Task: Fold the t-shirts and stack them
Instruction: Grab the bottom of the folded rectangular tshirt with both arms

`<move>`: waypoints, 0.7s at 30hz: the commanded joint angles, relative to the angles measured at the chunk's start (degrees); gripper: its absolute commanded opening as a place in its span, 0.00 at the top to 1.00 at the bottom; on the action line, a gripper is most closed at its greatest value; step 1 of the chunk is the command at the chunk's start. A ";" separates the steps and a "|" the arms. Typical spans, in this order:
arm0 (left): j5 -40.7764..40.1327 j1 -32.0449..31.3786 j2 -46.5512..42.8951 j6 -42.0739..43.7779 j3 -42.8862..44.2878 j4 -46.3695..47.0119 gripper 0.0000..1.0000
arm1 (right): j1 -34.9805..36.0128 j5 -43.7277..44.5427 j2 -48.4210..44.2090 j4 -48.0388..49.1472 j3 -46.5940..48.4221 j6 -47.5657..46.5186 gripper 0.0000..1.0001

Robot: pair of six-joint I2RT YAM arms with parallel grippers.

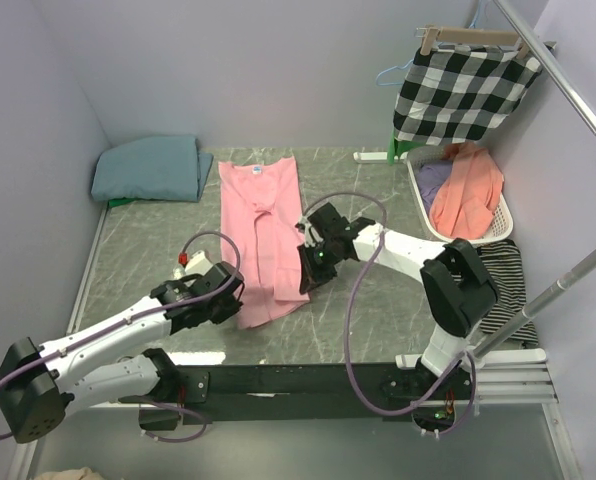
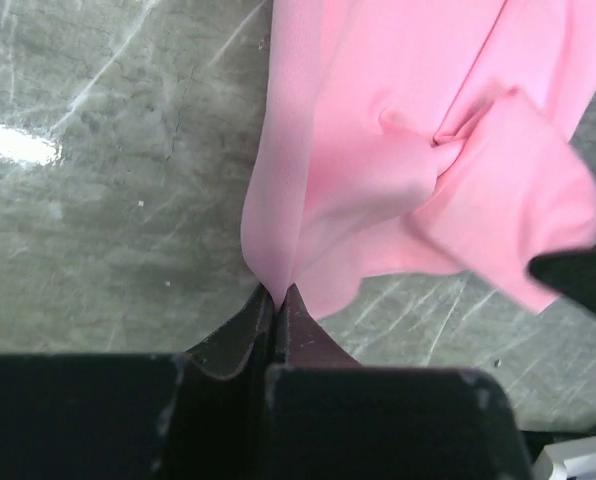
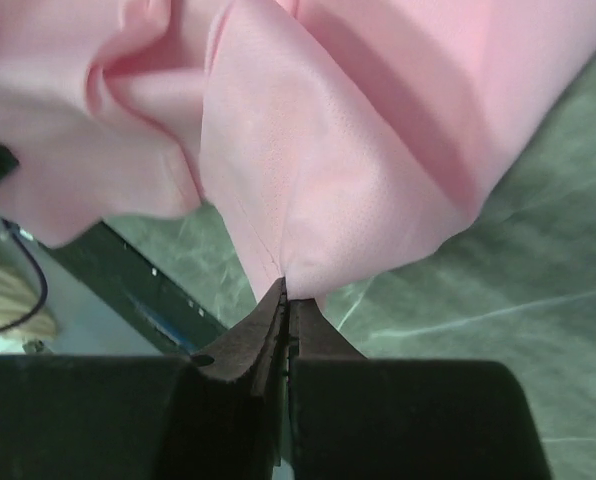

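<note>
The light pink t-shirt (image 1: 260,232) lies lengthwise in a long narrow strip on the table's middle, collar end at the far side. My left gripper (image 1: 234,297) is shut on its near left hem corner; in the left wrist view the pink t-shirt (image 2: 398,170) is pinched between the tips of the left gripper (image 2: 279,292). My right gripper (image 1: 307,282) is shut on the near right hem corner; the right wrist view shows the pink t-shirt (image 3: 348,150) clamped in the right gripper (image 3: 286,292). A dusty teal t-shirt (image 1: 150,168) sits folded at the far left corner.
A white basket (image 1: 498,215) at the far right holds orange and purple clothes. A black-and-white checked cloth (image 1: 460,92) hangs on a rack above it. A striped garment (image 1: 506,285) lies beside my right arm. Walls close in left and back.
</note>
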 commanded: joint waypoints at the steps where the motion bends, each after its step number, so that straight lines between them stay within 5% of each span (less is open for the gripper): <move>1: 2.73 -0.22 -1.57 1.75 1.89 -5.47 0.97 | 2.82 -3.09 -5.78 -0.96 -4.38 1.72 0.97; 8: 7.14 -0.22 -5.71 3.77 -3.12 -8.28 0.72 | 8.36 -6.34 -7.11 -0.70 -11.50 5.40 0.89; 13: 10.56 -0.31 -5.27 5.27 -3.91 -8.46 0.24 | 11.53 -3.46 -9.12 0.18 -14.93 8.58 0.59; 21: 11.70 -1.45 -6.94 2.38 -7.24 -6.18 0.14 | 11.53 7.62 -15.98 0.70 -16.95 11.83 0.47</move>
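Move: The t-shirt's bottom edge is already pinched and lifted, its left corner to be laid on bare table some 8 cm back, 5 cm left and 6 cm below the left hand, where the front edge lies about 12 cm straight back. For the right hand the corner's spot is roughly 13 cm back, 2 cm right and 4 cm below. The shirt's middle lies on the table 12 cm ahead and 11 cm left of the right hand. The shirt's lifted bottom edge is drawn back towards the table's front edge and let down by both hands. The right pulls back about 12 cm, sinking some 3 cm late on, then eases up and slightly forward with its fingers half open; the left comes back 6 cm, sinking nearly 3 and tipping about 10 degrees more downward as its fingers spread wide to let go. ##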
